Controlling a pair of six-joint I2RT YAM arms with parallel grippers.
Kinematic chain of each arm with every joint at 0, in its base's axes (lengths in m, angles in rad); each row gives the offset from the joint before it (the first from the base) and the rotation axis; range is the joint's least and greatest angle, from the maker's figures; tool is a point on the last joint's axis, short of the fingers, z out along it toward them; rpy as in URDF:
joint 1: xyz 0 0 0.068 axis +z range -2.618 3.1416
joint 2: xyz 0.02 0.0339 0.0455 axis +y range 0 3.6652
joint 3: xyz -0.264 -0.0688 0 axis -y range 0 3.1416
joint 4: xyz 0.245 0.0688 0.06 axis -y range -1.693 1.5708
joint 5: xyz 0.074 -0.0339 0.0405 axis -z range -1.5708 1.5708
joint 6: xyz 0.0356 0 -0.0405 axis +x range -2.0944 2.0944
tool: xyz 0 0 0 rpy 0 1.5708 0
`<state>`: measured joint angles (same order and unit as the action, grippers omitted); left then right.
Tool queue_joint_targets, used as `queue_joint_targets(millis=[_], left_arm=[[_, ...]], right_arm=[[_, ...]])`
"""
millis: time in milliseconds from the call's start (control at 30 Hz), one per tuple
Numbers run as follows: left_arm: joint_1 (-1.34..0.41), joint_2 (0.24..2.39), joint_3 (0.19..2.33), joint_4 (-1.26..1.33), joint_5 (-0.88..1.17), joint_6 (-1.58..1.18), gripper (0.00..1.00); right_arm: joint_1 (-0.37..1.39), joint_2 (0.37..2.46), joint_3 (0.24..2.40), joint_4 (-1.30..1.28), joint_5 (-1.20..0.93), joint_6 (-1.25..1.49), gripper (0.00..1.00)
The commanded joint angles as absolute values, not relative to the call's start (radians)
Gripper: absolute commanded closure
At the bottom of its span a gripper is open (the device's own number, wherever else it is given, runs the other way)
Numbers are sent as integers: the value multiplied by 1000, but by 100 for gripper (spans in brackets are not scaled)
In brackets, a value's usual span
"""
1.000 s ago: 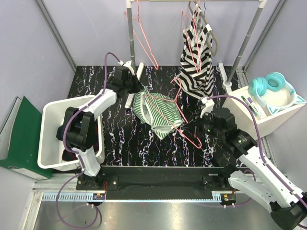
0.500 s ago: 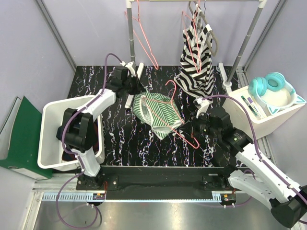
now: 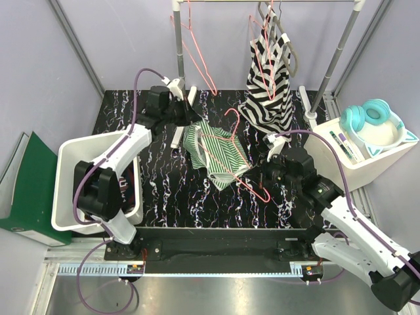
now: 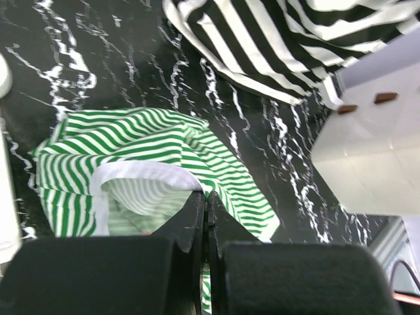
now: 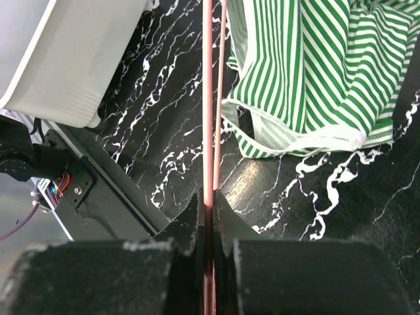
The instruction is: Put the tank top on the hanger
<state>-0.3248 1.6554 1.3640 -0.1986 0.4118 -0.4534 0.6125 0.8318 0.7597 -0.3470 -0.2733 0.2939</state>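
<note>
The green-and-white striped tank top is bunched in the middle of the black marbled table. My left gripper is shut on its upper left edge, next to the white trim, and holds that edge up. In the left wrist view the gripper pinches the striped cloth. The salmon-pink wire hanger lies slanted across the top, its hook toward the back. My right gripper is shut on the hanger's lower right end. Seen from the right wrist, the gripper clamps the pink wire beside the tank top.
A black-and-white striped garment hangs on the rail at the back, beside spare pink hangers. A white bin stands at the left. A white box with teal headphones stands at the right. A green folder leans outside the left wall.
My left gripper has risen and moved slightly to the right with the tank top's edge, stretching the cloth. My right gripper has shifted the hanger slightly left and back.
</note>
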Motion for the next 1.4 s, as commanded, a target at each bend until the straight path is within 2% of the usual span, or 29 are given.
queue_joint_targets(millis=[0,367,533,633,667,700,733,767,800,833,867,1100,1233,1367], left_arm=[[-379,1588,1364,-186,480,-468,100],[-528,1460,1381,-175,494,-502,100],[-552,1373,1303,-115,500,-528,100],[-548,1347,1267,-126,411,-485,98],[-548,1345,1264,-159,381,-460,93],[-546,1345,1261,-175,333,-447,74],[-546,1345,1258,-190,306,-434,61],[-546,1344,1256,-213,282,-417,40],[-546,1342,1253,-218,253,-413,12],[-546,1335,1250,-222,242,-407,4],[-548,1327,1249,-227,235,-396,1],[-610,1215,1210,-198,68,-290,1],[-756,1196,1195,-155,-43,-203,3],[-825,1230,1187,-97,-98,-181,4]], right_arm=[[630,828,747,-224,-270,276,100],[635,804,709,-138,-270,291,100],[637,779,686,-111,-256,298,100],[637,765,670,-81,-258,307,100],[637,764,667,-75,-258,310,100],[637,762,664,-71,-261,314,100],[637,761,660,-61,-264,316,100],[637,761,657,-55,-265,319,100],[637,758,655,-51,-267,324,100],[637,759,650,-45,-267,325,100],[637,756,650,-40,-268,327,100],[638,776,650,-11,-276,336,100],[641,798,646,21,-282,341,100],[646,822,646,44,-288,353,100]])
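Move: The left hand, pinching one shoulder strap of the tank top, is bound for the hanger's neck, about 11 cm back, 10 cm to its right and 6 cm above. The hanger's far shoulder end is roughly 4 cm back of this hand, 1 cm to its left and level in height; the tank top's body hangs some 5 cm back, 7 cm right and 12 cm below. From the right hand, still gripping the hanger, the neck lies about 8 cm ahead, 5 cm left and 7 cm up. The left hand carries the pinched strap back, up and to the right, about 11 cm back and 9 cm up, bringing it in over the hanger's arm towards the neck, then opens wide and lets go while easing a few centimetres left and down, before drawing off farther back and up as its fingers tip up some 25 degrees. The right hand keeps its pinch on the hanger and holds it nearly in place against this, rising and edging left only a centimetre or two while tilting about 10 degrees so that its left side and fingertips lift. ##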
